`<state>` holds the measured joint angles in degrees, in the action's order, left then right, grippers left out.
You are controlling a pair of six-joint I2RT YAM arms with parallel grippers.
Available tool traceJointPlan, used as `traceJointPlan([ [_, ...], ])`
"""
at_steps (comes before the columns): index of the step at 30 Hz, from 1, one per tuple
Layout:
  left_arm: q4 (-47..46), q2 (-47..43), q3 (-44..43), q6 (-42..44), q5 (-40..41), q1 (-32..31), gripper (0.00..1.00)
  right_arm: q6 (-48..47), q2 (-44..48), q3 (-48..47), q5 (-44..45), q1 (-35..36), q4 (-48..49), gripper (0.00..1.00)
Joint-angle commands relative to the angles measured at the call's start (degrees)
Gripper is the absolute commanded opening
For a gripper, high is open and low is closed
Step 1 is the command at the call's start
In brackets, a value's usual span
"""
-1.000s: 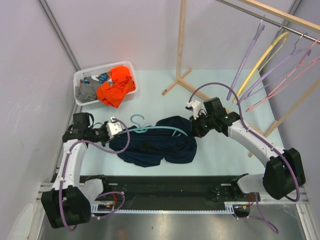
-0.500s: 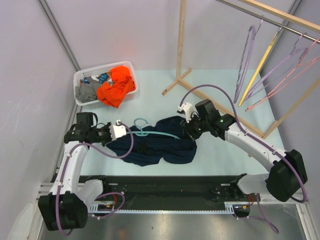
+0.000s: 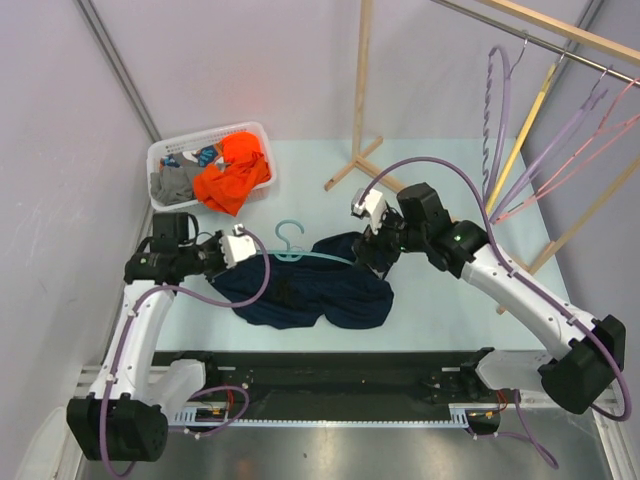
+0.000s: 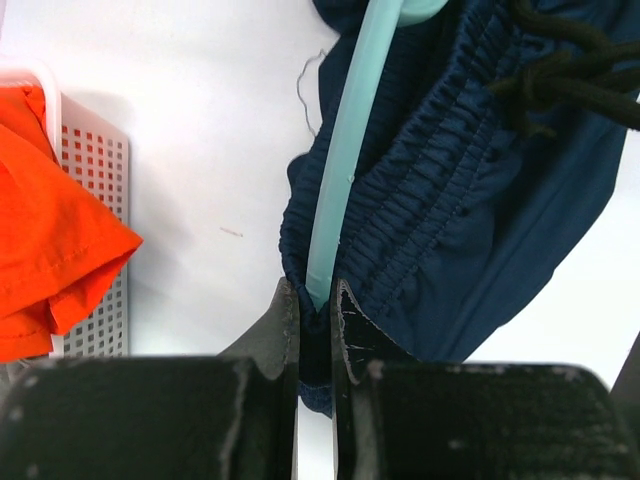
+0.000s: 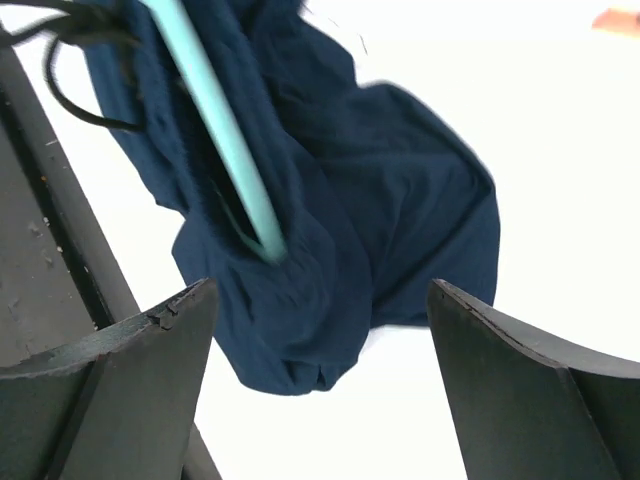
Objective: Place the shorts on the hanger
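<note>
The navy shorts [image 3: 310,292] lie bunched on the table, threaded on the teal hanger [image 3: 288,236], whose hook points to the far side. My left gripper [image 3: 258,262] is shut on the hanger's left end [image 4: 340,150] together with a fold of the shorts' elastic waistband [image 4: 470,200]. My right gripper [image 3: 376,256] hovers over the shorts' right end, jaws wide open and nothing between them. In the right wrist view the hanger's other arm [image 5: 225,130] disappears into the dark fabric [image 5: 400,220] just beyond the right gripper [image 5: 320,290].
A white basket [image 3: 160,155] at the back left holds an orange garment [image 3: 235,172] and a grey one [image 3: 172,185]. A wooden rack [image 3: 362,90] stands at the back right with purple [image 3: 497,110], yellow and pink hangers. A black rail [image 3: 330,375] runs along the near edge.
My right gripper has opened and let go of the shorts' right end, shifting slightly left and back. The left gripper has kept its grip and risen a little. A purple hanger on the rack swings.
</note>
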<state>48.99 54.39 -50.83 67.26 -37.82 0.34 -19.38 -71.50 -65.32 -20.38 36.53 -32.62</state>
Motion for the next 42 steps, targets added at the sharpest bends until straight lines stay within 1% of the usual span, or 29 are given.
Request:
traceJointPlan([
  [1, -1.01, -0.34, -4.54, -5.30, -0.76, -2.62, 0.00, -4.53, 1.90, -3.76, -1.85, 2.75, 2.47, 0.89],
  [5, -1.71, 0.01, -7.35, -9.51, -1.02, -4.11, 0.00, -5.49, 2.07, -5.17, -2.12, 4.07, 5.89, 0.87],
  [9, -2.23, 0.01, -9.72, -12.59, -0.94, -6.48, 0.00, -9.18, 2.42, -5.96, -1.07, 6.87, 8.71, 0.85],
  [11, -2.67, 0.01, -10.78, -14.17, -0.32, -8.68, 0.00, -10.15, 2.07, -6.49, 0.43, 7.76, 10.64, 0.81],
  [16, -4.51, 0.19, -12.89, -17.68, 2.23, -14.04, 0.00, -13.49, -1.08, -7.98, 4.11, 9.52, 13.89, 0.74],
  [21, -6.10, 1.59, -15.17, -22.43, 3.81, -16.95, 0.00, -15.86, -3.29, -9.56, 6.75, 10.31, 14.86, 0.66],
  [23, -7.42, 2.21, -16.14, -26.03, 5.39, -17.74, 0.00, -17.62, -3.29, -9.74, 10.61, 12.15, 15.92, 0.64],
  [25, -8.21, 3.17, -17.10, -29.54, 7.05, -18.18, 0.00, -18.24, -2.85, -9.65, 14.47, 12.94, 16.45, 0.64],
  [27, -8.47, 3.70, -17.37, -31.57, 8.20, -18.36, 0.00, -18.42, -2.24, -9.65, 16.50, 13.39, 15.93, 0.66],
  [30, -8.74, 3.79, -17.37, -35.00, 10.57, -18.97, 0.00, -17.98, -1.53, -9.65, 22.46, 13.39, 13.29, 0.70],
  [32, -8.91, 3.71, -17.20, -37.64, 12.41, -20.29, 0.00, -17.63, -1.18, -9.65, 24.77, 13.48, 11.79, 0.70],
  [36, -7.69, 4.58, -18.25, -42.64, 18.56, -23.54, 0.00, -18.06, 0.22, -9.56, 29.24, 13.82, 13.54, 0.65],
  [39, -8.03, 4.76, -18.87, -47.04, 19.01, -23.72, 0.00, -22.80, 0.84, -9.65, 28.65, 17.16, 14.51, 0.62],
  [40, -7.77, 4.93, -19.39, -49.05, 18.75, -23.72, 0.00, -25.07, 0.93, -9.56, 28.73, 19.26, 15.56, 0.61],
  [42, -6.99, 5.64, -20.01, -50.91, 18.31, -23.80, 0.00, -27.98, 0.58, -9.04, 29.52, 21.90, 17.06, 0.57],
])
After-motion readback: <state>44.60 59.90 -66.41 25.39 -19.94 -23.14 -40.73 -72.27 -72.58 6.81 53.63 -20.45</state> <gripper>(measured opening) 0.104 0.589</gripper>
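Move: The right hand, open and empty, has the hanger's hook about 17 cm to its left, 6 cm ahead and some 2 cm lower. The hanger's right end, tucked in the waistband, is just 3 cm to its left, level with it fore and aft; the shorts' middle is roughly 13 cm left, 6 cm back and 9 cm lower. The left hand, pinching the other hanger end and waistband, has that hook about 16 cm to its right and 6 cm ahead. Still pinching hanger end and waistband together, the left hand lifts them about 7 cm while carrying them 8 cm to the right, then turns counter-clockwise some 15 degrees. The empty right hand rises about 10 cm and goes left over the shorts towards the hook, swings forward and briefly back right, then rises further; its fingers tip upward some 35 degrees and narrow without shutting. ##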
